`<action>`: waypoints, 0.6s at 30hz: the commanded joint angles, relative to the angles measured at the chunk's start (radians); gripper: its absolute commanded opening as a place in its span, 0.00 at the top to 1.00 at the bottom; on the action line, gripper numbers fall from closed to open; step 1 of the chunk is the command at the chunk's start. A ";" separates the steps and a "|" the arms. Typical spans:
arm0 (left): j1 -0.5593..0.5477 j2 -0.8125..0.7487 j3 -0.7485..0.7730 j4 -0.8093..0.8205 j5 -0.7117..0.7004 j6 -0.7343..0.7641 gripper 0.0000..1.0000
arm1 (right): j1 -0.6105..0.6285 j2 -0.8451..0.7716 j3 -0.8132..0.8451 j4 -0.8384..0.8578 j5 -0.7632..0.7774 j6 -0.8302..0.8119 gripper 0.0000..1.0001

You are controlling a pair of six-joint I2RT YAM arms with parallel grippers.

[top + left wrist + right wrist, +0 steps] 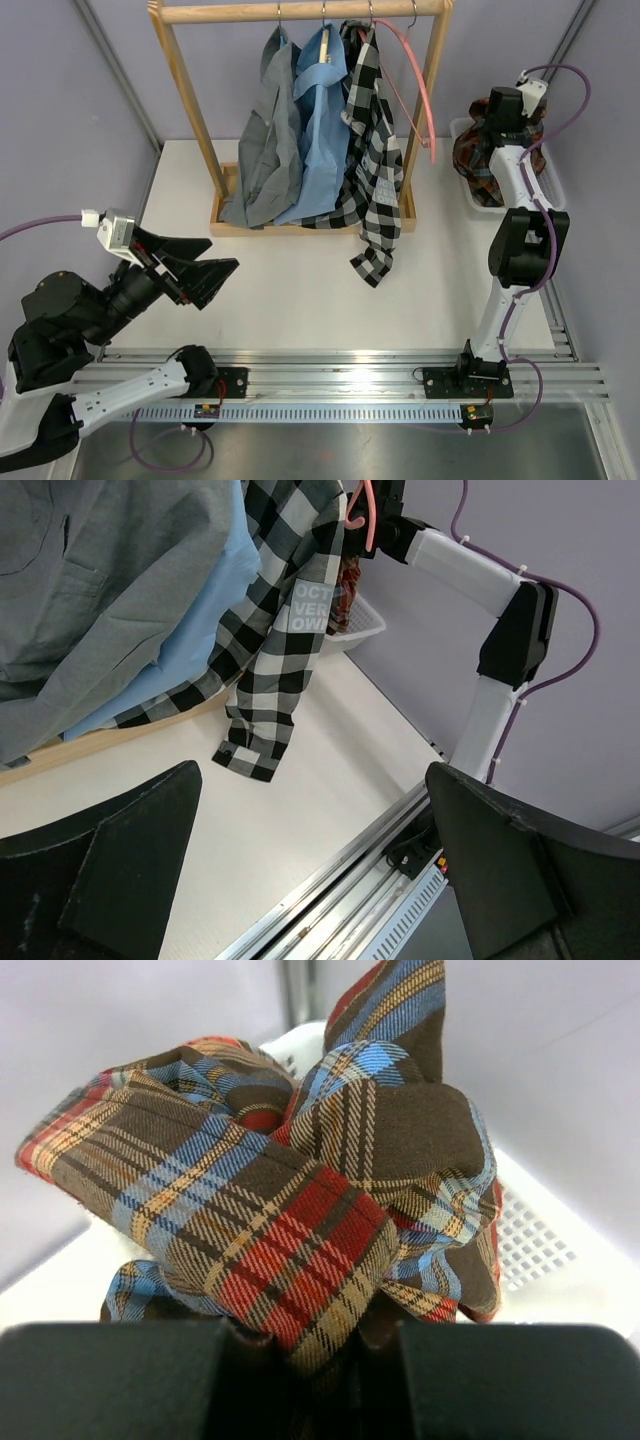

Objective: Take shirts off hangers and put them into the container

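Observation:
Three shirts hang on hangers from the rack's rail: a grey shirt (pixel 262 150), a light blue shirt (pixel 320 130) and a black-and-white checked shirt (pixel 372 150), whose sleeve trails onto the table. A pink hanger (pixel 420 90) hangs bare at the right end. The red-and-dark plaid shirt (pixel 280 1200) is bunched over the white lattice container (pixel 555 190), and my right gripper (pixel 320 1360) is shut on a fold of it. My left gripper (pixel 205 275) stands open and empty, high at the table's left, facing the checked shirt (pixel 270 660).
The wooden rack (pixel 190 100) stands at the back with its base frame (pixel 300 228) on the table. An aluminium rail (pixel 340 365) runs along the near edge. Purple walls close in on both sides. The right arm (pixel 490 680) rises beside the container (pixel 365 625).

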 commanded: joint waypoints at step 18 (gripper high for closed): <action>-0.004 0.010 -0.037 0.070 -0.060 0.000 0.01 | -0.088 0.387 0.350 -0.399 -0.156 0.168 1.00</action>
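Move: The right gripper holds the bunched plaid shirt above the rear part of the white container, whose middle lies about 4 cm back, 1 cm to the right and some 18 cm below it. From that gripper, the pink hanger hangs roughly 30 cm left, 8 cm back and 20 cm up; the checkered shirt is about 38 cm left, 10 cm back and 8 cm up. From the idle left gripper, the container is some 41 cm ahead, 65 cm right and 37 cm down. Keep the right gripper clamped on the plaid shirt and swing it about 5 cm to the right over the container. Then sink some 13 cm down into the container, speeding up, edging back left by a centimetre as you go. Let the fingers tip about 15 degrees further down, with a slight roll. ##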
